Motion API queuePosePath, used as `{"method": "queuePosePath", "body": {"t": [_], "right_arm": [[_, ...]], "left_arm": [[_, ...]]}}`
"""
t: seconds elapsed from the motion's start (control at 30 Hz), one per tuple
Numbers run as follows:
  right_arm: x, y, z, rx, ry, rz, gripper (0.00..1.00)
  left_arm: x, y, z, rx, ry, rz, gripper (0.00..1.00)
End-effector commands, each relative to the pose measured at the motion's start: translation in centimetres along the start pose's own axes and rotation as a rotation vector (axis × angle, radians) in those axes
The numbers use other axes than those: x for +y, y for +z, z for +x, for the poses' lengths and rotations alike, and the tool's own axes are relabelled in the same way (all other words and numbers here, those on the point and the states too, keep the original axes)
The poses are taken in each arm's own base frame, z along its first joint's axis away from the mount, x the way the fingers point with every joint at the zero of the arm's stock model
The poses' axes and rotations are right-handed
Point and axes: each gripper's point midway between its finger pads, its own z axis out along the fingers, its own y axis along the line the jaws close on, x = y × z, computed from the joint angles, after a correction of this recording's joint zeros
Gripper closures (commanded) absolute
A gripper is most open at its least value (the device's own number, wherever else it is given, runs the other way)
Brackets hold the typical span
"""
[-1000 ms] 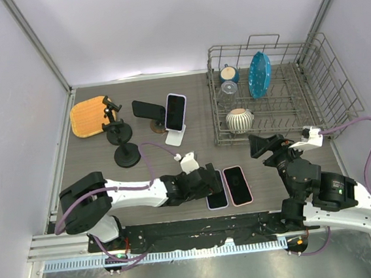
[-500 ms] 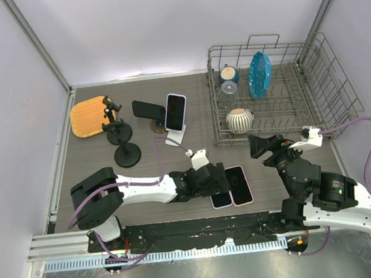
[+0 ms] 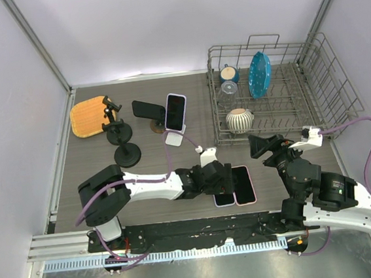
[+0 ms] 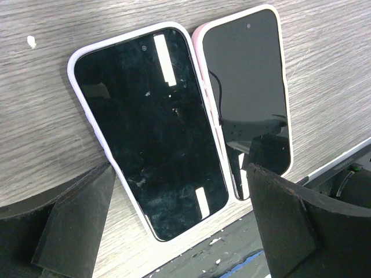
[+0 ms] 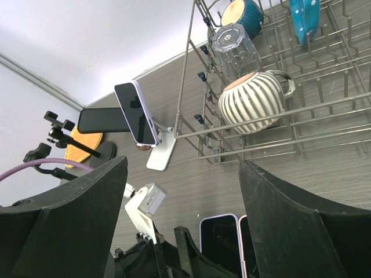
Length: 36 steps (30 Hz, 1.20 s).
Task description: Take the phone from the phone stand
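Note:
A phone in a lavender case leans upright on a white phone stand at the back middle; the right wrist view shows this phone on its stand. Beside it a black phone sits on a second, small stand. Two more phones lie flat near the front edge, one lavender and one pink. My left gripper is open low over the flat lavender phone, its fingers either side of the phone's near end. My right gripper hangs open, holding nothing.
A wire dish rack at the back right holds a striped mug, a blue plate, a glass and a teal cup. An orange board and two black tripod stands are at the back left.
My left gripper has slid to the right along the front of the table, over the flat phones, which look nudged slightly right. The right arm has stayed put.

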Motion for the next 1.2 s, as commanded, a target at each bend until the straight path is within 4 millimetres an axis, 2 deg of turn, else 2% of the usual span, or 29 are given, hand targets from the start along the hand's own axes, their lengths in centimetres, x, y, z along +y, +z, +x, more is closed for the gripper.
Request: {"method": "queuePosePath", "body": {"t": [0.0, 0.03, 0.13, 0.17, 0.23, 0.27, 0.3, 0.33, 0.37, 0.4, 0.53, 0.6, 0.63, 0.7, 0.73, 0.8, 0.83, 0.93, 0.97, 1.03, 1.07, 1.13, 1.17], "right_arm": [[-0.1, -0.1, -0.9, -0.028, 0.023, 0.010, 0.18], [-0.1, -0.1, -0.9, -0.027, 0.023, 0.009, 0.18], [-0.1, -0.1, -0.9, -0.026, 0.025, 0.003, 0.18], [-0.1, -0.1, -0.9, -0.025, 0.022, 0.002, 0.18], [0.0, -0.1, -0.8, -0.019, 0.018, -0.001, 0.18], [0.1, -0.1, -0.9, -0.019, 0.020, -0.003, 0.18], [0.1, -0.1, -0.8, -0.016, 0.016, -0.006, 0.18], [0.3, -0.1, -0.7, -0.010, 0.013, -0.009, 0.18], [0.5, -0.1, -0.5, -0.005, 0.005, -0.010, 0.18], [0.6, 0.0, -0.4, 0.001, -0.004, -0.014, 0.18], [1.4, 0.2, 0.1, 0.026, -0.042, -0.025, 0.18], [2.2, 0.4, 0.7, 0.045, -0.065, -0.039, 0.18], [2.4, 0.5, 1.0, 0.053, -0.077, -0.044, 0.18], [3.4, 0.7, 1.7, 0.078, -0.113, -0.060, 0.18], [3.7, 0.8, 1.8, 0.085, -0.121, -0.065, 0.18], [4.4, 1.1, 2.5, 0.105, -0.154, -0.076, 0.18], [4.7, 1.4, 3.4, 0.122, -0.189, -0.069, 0.18], [5.5, 1.8, 4.5, 0.149, -0.225, -0.075, 0.18], [5.7, 1.9, 4.6, 0.153, -0.233, -0.079, 0.18], [5.8, 2.0, 5.1, 0.163, -0.246, -0.081, 0.18], [5.7, 2.1, 5.3, 0.164, -0.257, -0.076, 0.18], [5.7, 2.1, 5.2, 0.160, -0.264, -0.076, 0.18], [5.6, 2.1, 5.1, 0.158, -0.269, -0.076, 0.18]], "left_arm": [[-2.5, -0.5, -1.5, -0.026, 0.048, 0.067, 0.00], [-2.9, -1.2, -2.2, -0.048, 0.057, 0.082, 0.00], [-1.8, -2.4, -4.1, -0.110, 0.079, 0.063, 0.00], [-1.9, -3.7, -5.2, -0.141, 0.080, 0.075, 0.00], [-0.6, -4.8, -6.9, -0.174, 0.111, 0.041, 0.00], [-0.7, -6.3, -8.1, -0.203, 0.116, 0.053, 0.00], [0.0, -7.1, -8.7, -0.206, 0.128, 0.033, 0.00], [0.8, -7.7, -10.0, -0.229, 0.122, 0.017, 0.00], [1.4, -9.3, -11.0, -0.246, 0.150, 0.010, 0.00], [1.9, -10.0, -11.8, -0.263, 0.159, -0.001, 0.00], [6.1, -13.6, -16.7, -0.310, 0.171, -0.102, 0.00], [7.4, -15.5, -18.4, -0.305, 0.200, -0.140, 0.00], [8.8, -16.3, -19.9, -0.321, 0.176, -0.174, 0.00], [9.2, -17.6, -21.5, -0.318, 0.200, -0.171, 0.00], [9.8, -18.1, -23.2, -0.340, 0.185, -0.184, 0.00], [10.3, -18.3, -24.6, -0.343, 0.187, -0.205, 0.00], [10.5, -18.1, -25.9, -0.350, 0.195, -0.220, 0.00], [9.8, -17.9, -28.5, -0.379, 0.227, -0.233, 0.00], [10.0, -16.6, -28.8, -0.356, 0.241, -0.250, 0.00], [9.6, -15.9, -30.2, -0.375, 0.251, -0.257, 0.00], [9.3, -15.0, -31.2, -0.403, 0.256, -0.251, 0.00], [9.2, -14.0, -32.0, -0.441, 0.275, -0.240, 0.00], [8.6, -13.7, -33.3, -0.497, 0.295, -0.225, 0.00]]}}
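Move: For the left hand, low over the flat purple phone, the standing phone on the white stand is about 25 cm ahead, 16 cm left and 7 cm higher; the black phone is some 27 cm ahead and 24 cm left, at similar height. From the right hand, the standing phone lies about 21 cm ahead, 30 cm left and 17 cm below. The striped cup is some 17 cm ahead of that hand, 8 cm left and 20 cm below. The left hand, wide open, lifts away from the flat purple phone and swings forward, up and left towards the standing phone, roughly 20 cm each way, its wrist tilting some 30 degrees so the fingers point more forward, then edges right and starts to sink. Midway the right hand, still open, sets off left and somewhat down towards the white stand, about 7 cm, rolling its left side down. ##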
